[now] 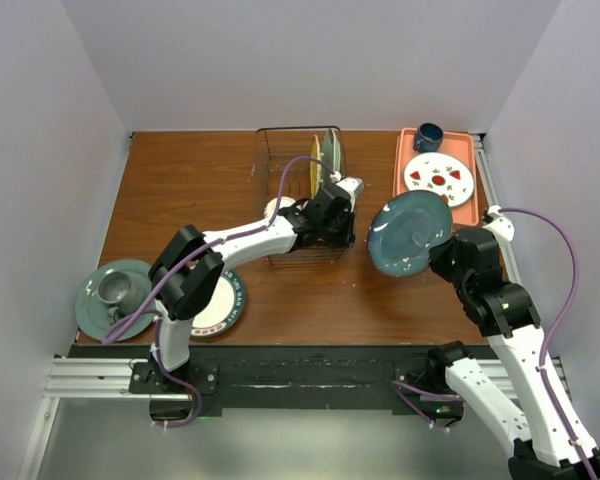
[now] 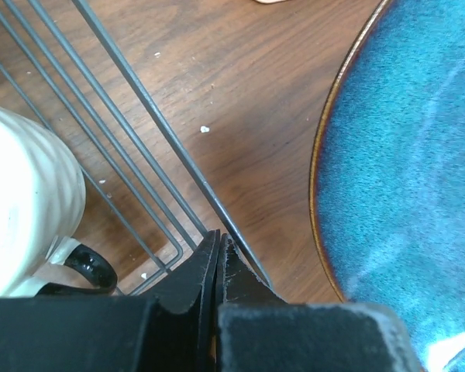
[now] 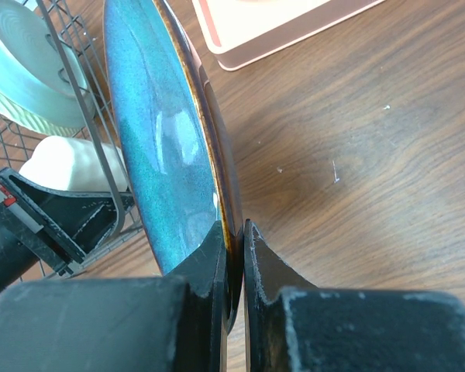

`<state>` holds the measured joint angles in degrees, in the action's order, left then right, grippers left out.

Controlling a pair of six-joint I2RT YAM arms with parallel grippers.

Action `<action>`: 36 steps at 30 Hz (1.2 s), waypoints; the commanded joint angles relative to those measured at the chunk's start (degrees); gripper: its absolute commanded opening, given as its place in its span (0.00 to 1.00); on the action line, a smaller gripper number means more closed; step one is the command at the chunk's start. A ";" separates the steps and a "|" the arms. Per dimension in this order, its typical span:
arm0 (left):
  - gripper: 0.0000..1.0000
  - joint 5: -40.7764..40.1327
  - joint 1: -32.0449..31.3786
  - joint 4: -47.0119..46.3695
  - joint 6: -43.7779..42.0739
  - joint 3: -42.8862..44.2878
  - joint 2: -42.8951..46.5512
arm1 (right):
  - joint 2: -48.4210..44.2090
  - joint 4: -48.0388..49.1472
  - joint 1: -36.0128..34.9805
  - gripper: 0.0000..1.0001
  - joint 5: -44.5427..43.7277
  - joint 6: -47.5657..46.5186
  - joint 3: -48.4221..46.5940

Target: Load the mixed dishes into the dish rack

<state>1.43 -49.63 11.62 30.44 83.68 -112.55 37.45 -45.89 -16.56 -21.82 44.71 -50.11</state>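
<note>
The dish rack (image 1: 298, 195) stands at the table's middle back, with two plates (image 1: 322, 156) upright in it and a cream mug (image 1: 278, 207) inside. My right gripper (image 1: 438, 255) is shut on the rim of a blue glazed plate (image 1: 410, 232), held tilted on edge just right of the rack. The right wrist view shows the fingers (image 3: 236, 232) pinching that plate (image 3: 155, 139) beside the rack wire (image 3: 85, 116). My left gripper (image 2: 219, 239) is shut and empty, its tips beside the rack's outer wire (image 2: 139, 101), between the mug (image 2: 23, 201) and the blue plate (image 2: 411, 170).
A salmon tray (image 1: 470, 205) at back right holds a dark blue mug (image 1: 427, 136) and a white plate with red marks (image 1: 439, 178). At front left a grey-green plate (image 1: 92, 300) carries a small grey cup (image 1: 113, 290), next to a patterned-rim plate (image 1: 225, 300).
</note>
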 commanded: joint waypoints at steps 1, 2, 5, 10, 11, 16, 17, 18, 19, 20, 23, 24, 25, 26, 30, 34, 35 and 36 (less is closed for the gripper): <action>0.13 -3.26 -0.74 5.43 -0.46 2.89 2.68 | -0.45 11.43 -0.14 0.00 -2.43 -0.23 -6.84; 0.22 -4.32 -0.30 6.13 -0.81 3.24 3.30 | -0.10 11.87 -0.14 0.00 -2.43 -0.67 -7.63; 0.58 -5.47 0.93 7.80 -1.26 3.77 6.20 | 1.83 13.89 -0.06 0.00 -1.56 -2.43 -9.48; 0.82 -5.91 2.95 8.77 -1.70 3.77 11.47 | 6.30 17.93 -0.14 0.00 -0.15 -5.85 -14.39; 0.84 -5.91 3.39 8.69 -1.78 3.68 13.13 | 6.93 18.20 -0.14 0.00 -1.54 -6.30 -15.45; 0.89 -6.09 4.62 6.84 -1.43 -0.35 18.33 | 14.81 23.12 -0.14 0.00 0.64 -10.95 -23.52; 0.91 -5.83 5.84 6.49 -0.65 -1.05 20.07 | 15.80 23.82 -0.23 0.00 0.82 -11.57 -24.50; 0.91 -5.74 6.64 6.31 -0.29 -2.54 21.05 | 16.77 25.83 -0.40 0.00 2.12 -12.53 -25.21; 0.92 -5.48 8.13 6.14 -0.03 -3.34 21.93 | 17.82 26.63 -0.58 0.00 2.48 -13.06 -26.78; 0.93 -5.39 9.01 5.70 0.15 -4.13 23.94 | 20.09 27.16 -0.93 0.00 3.10 -13.76 -27.93; 0.93 -6.79 12.00 6.39 0.06 -6.51 27.28 | 25.71 27.52 -5.49 0.00 0.92 -17.89 -33.55; 0.94 -7.31 12.71 6.84 -0.02 -7.38 27.99 | 27.05 28.13 -9.94 0.00 -3.36 -20.69 -34.78; 0.94 -8.19 13.93 7.19 -0.20 -7.83 28.61 | 28.28 28.31 -12.16 0.00 -4.97 -22.11 -37.06; 0.95 -8.55 14.64 8.06 -0.20 -8.70 29.66 | 31.16 28.22 -13.75 0.00 -5.94 -22.99 -38.30; 0.95 -10.65 17.89 10.44 0.50 -10.81 31.95 | 36.27 29.80 -18.23 0.00 -7.61 -24.49 -41.91; 0.95 -11.71 22.45 12.37 1.20 -13.45 34.15 | 42.16 29.98 -21.75 0.00 -11.72 -25.55 -47.00; 0.95 -11.63 23.34 12.90 1.38 -14.59 35.11 | 43.74 29.98 -23.50 0.00 -13.40 -25.81 -47.97; 0.95 -11.63 24.13 13.08 1.64 -15.12 35.47 | 45.06 30.42 -24.30 0.00 -15.33 -26.07 -49.55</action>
<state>-8.19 -28.97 22.90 30.68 70.98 -80.66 80.77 -28.40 -37.95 -27.73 20.27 -90.91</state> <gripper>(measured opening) 0.949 0.067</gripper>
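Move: The right hand already holds the blue plate; the middle of the dish rack lies about 25 cm ahead of it, 29 cm to its left and 12 cm below. The green plate stands in the rack 28 cm ahead and 21 cm left, the white mug 15 cm ahead and 23 cm left. The shut left hand is at the rack's near right corner, with the rack's middle some 15 cm ahead, 13 cm left, about level. Right hand takes held blue plate up-forward, then 18 cm left towards the rack; left hand opens, retreats leftward. ##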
